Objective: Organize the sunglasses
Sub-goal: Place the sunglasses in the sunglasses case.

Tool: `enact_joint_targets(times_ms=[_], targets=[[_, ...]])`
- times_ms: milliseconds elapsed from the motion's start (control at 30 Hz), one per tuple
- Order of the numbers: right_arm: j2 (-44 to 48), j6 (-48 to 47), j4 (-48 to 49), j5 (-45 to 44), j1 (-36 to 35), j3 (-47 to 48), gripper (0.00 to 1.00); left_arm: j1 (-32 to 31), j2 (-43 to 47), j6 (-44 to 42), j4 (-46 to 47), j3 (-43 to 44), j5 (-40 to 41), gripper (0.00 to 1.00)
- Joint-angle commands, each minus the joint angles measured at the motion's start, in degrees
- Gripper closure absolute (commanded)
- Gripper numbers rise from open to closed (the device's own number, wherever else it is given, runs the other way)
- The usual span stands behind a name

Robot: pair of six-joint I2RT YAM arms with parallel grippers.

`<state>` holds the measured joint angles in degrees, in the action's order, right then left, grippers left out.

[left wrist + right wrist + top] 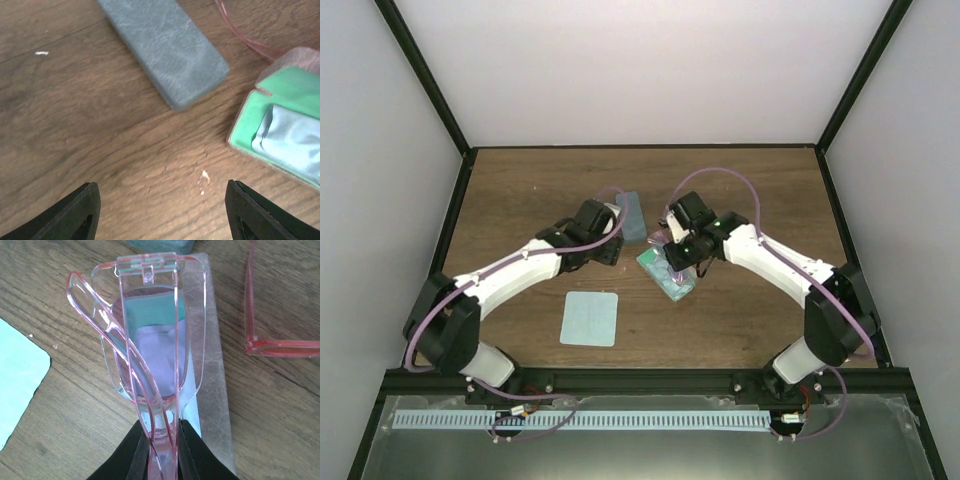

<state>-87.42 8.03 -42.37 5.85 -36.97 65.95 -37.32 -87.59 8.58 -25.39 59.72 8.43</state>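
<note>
My right gripper is shut on the translucent pink sunglasses, gripping them at one end. They hang folded just above the open green-lined case, which holds a pale blue cloth. The red-orange sunglasses lie on the wood to the right of that case. In the top view the right gripper is over the open case. My left gripper is open above bare wood, with nothing between its fingers, left of the open case and below the closed blue-grey case.
A pale teal square cloth lies flat on the table's near middle. The closed blue-grey case lies between the two arms, toward the back. Black frame posts and white walls bound the wooden table.
</note>
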Motion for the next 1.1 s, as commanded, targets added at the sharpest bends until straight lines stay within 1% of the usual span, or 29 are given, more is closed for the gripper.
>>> enact_joint_targets(times_ms=[0,200,300,433,567,667,933,1067], targets=[[-1.44,-2.07,4.15,2.39,-1.22,1.71,0.91,0.04,4.80,2.53,-0.81,-4.42,2.70,0.28],[-5.06,-1.40,6.63,2.51,-2.31,0.05,0.91,0.49,8.78,4.70,-1.23,-8.15,1.60,0.28],[-7.06,-2.08,6.80,1.03,-2.37,-0.09,0.91,0.50,9.87,5.06,-1.61,-9.27,1.31,0.27],[-9.67,-3.01,6.97,-2.23,-2.30,-0.61,0.91,0.49,10.61,5.04,-1.95,-10.29,0.89,0.27],[-12.33,-2.84,6.50,-2.74,-2.44,0.28,0.91,0.49,10.65,5.24,-1.68,-10.96,0.91,0.28],[-14.51,-2.83,5.63,-4.98,-2.83,0.69,0.91,0.54,10.21,5.35,-1.42,-11.12,0.35,0.28],[-16.52,-2.50,6.25,-4.82,-2.93,0.93,0.91,0.49,10.17,4.66,-1.51,-11.44,0.28,0.28],[-16.77,-2.29,5.96,-3.40,-3.14,1.02,0.90,0.51,10.41,4.40,-1.36,-12.44,0.32,0.28]])
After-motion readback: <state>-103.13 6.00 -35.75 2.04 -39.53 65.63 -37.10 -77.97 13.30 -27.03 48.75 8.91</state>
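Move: The right hand already holds the clear pink sunglasses above the open case; the middle of the case's cloth-lined tray is about 2 cm ahead, 2 cm left and 10 cm below that hand. The grey block lies some 16 cm ahead and 9 cm left, the red sunglasses roughly 11 cm ahead and 8 cm right, and the blue cloth about 8 cm back and 19 cm left. From the left hand the tray is about level, 12 cm right and 10 cm below. Down into the open tray goes the right hand, about 9 cm in all: it first eases left a couple of centimetres to line up, then sinks nearly straight, its wrist tilting some 10 degrees and its fingers keeping their pinch on the pink sunglasses. The left hand, open and empty, backs off from the case about 5 cm, towards its base and left, sinking slightly. ##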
